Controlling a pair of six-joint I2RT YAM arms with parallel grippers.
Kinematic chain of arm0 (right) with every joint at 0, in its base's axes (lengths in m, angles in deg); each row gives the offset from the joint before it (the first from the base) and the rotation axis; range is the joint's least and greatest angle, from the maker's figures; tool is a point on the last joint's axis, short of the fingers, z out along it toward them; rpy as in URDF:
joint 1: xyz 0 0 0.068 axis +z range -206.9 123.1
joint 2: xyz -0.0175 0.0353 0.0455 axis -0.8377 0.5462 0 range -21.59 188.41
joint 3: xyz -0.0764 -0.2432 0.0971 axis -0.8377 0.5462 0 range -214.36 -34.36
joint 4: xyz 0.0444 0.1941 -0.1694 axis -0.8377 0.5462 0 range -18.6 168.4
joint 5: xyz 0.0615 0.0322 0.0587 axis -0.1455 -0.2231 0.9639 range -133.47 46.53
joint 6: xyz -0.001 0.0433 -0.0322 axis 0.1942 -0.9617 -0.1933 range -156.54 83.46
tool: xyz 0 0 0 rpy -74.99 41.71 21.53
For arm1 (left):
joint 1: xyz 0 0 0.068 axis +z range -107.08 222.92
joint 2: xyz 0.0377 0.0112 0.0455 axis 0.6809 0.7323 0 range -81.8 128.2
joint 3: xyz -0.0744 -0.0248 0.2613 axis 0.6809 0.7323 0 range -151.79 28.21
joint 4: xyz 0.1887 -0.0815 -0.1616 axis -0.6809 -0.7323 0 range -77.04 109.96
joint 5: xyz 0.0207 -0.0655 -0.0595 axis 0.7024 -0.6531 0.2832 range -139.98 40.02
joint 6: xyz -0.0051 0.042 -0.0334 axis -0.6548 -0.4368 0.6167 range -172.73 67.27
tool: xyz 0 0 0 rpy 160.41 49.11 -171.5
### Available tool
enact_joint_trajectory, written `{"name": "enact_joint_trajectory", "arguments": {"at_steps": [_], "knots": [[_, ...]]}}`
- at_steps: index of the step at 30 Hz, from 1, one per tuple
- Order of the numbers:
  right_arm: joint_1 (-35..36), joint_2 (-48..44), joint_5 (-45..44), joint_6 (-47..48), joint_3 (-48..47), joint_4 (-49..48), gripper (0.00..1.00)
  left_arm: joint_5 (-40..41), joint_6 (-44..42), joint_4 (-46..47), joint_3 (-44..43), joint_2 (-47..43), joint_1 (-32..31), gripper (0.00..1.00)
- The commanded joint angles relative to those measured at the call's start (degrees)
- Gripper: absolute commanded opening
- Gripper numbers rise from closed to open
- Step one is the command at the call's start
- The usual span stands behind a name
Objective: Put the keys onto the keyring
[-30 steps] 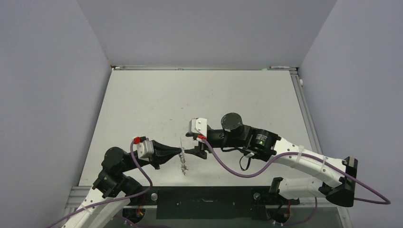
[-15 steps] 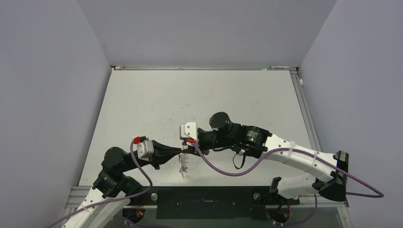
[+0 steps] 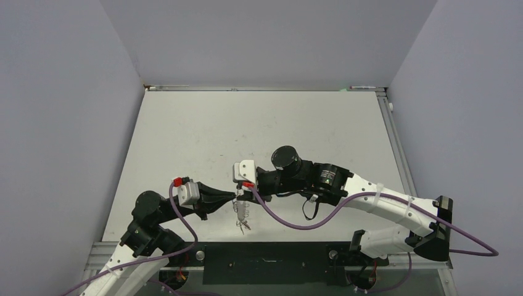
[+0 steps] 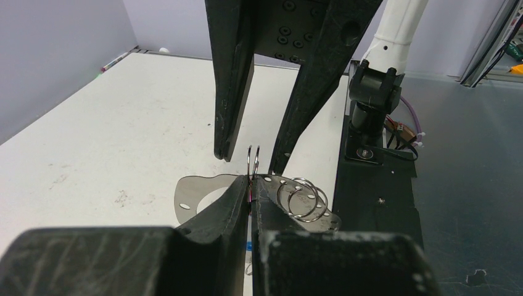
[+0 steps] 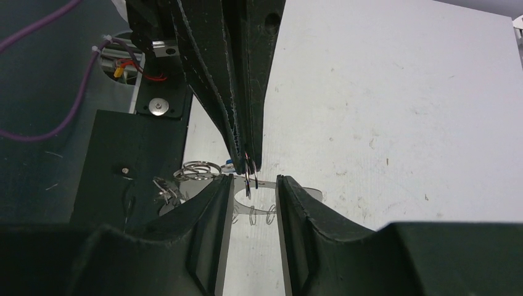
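My left gripper [image 4: 251, 185] is shut on the keyring, pinching a small split ring [image 4: 249, 161] at the edge of the flat grey plate [image 4: 194, 196]. It holds the plate above the table's near edge [image 3: 240, 213]. More split rings [image 4: 306, 217] lie on the plate. My right gripper [image 5: 254, 180] is open, its fingers [image 4: 231, 92] on either side of the pinched ring without touching it. The left fingers [image 5: 240, 92] show from above in the right wrist view. A speck of blue tag [image 5: 229, 163] shows behind them. The grey plate and more split rings show below them.
The white table [image 3: 265, 129] stretches away behind both grippers. The black base rail [image 3: 271, 253] and arm mounts sit right below the hanging keyring. Purple cables [image 3: 290, 219] loop beside the right arm.
My right gripper has moved left and now straddles the ring that the left gripper holds. The hanging keyring has swung slightly. The left arm has stayed put.
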Motion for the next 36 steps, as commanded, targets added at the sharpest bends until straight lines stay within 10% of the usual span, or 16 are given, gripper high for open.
{"name": "enact_joint_trajectory", "arguments": {"at_steps": [1, 28, 36], "knots": [[0.93, 0.44, 0.59, 0.59, -2.99, -1.52, 0.32, -0.19, 0.63, 3.22, -0.93, -0.13, 0.22, 0.0], [0.92, 0.03, -0.97, 1.05, -0.98, -4.83, 0.05, 1.17, 1.52, 3.33, -0.45, -1.1, 0.18, 0.0], [0.58, -4.74, -2.3, -0.18, 3.23, -9.41, 0.05, 2.44, 2.77, 5.16, 1.03, -5.59, 0.26, 0.46]]}}
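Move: The split ring stands out of the left hand's shut fingertips, some 1 cm to that hand's right, and lies about 1 cm to the left of the right hand, between its part-open fingers. From the right hand, the keyring plate hangs about 8 cm below, 1 cm back and 1 cm left; the blue tag is about 3 cm below and 1 cm left; the other keys are roughly 5 cm back, level sideways and 9 cm below. Right hand stays and pinches the split ring; the left then half opens, letting go, rising about 1.5 cm. ##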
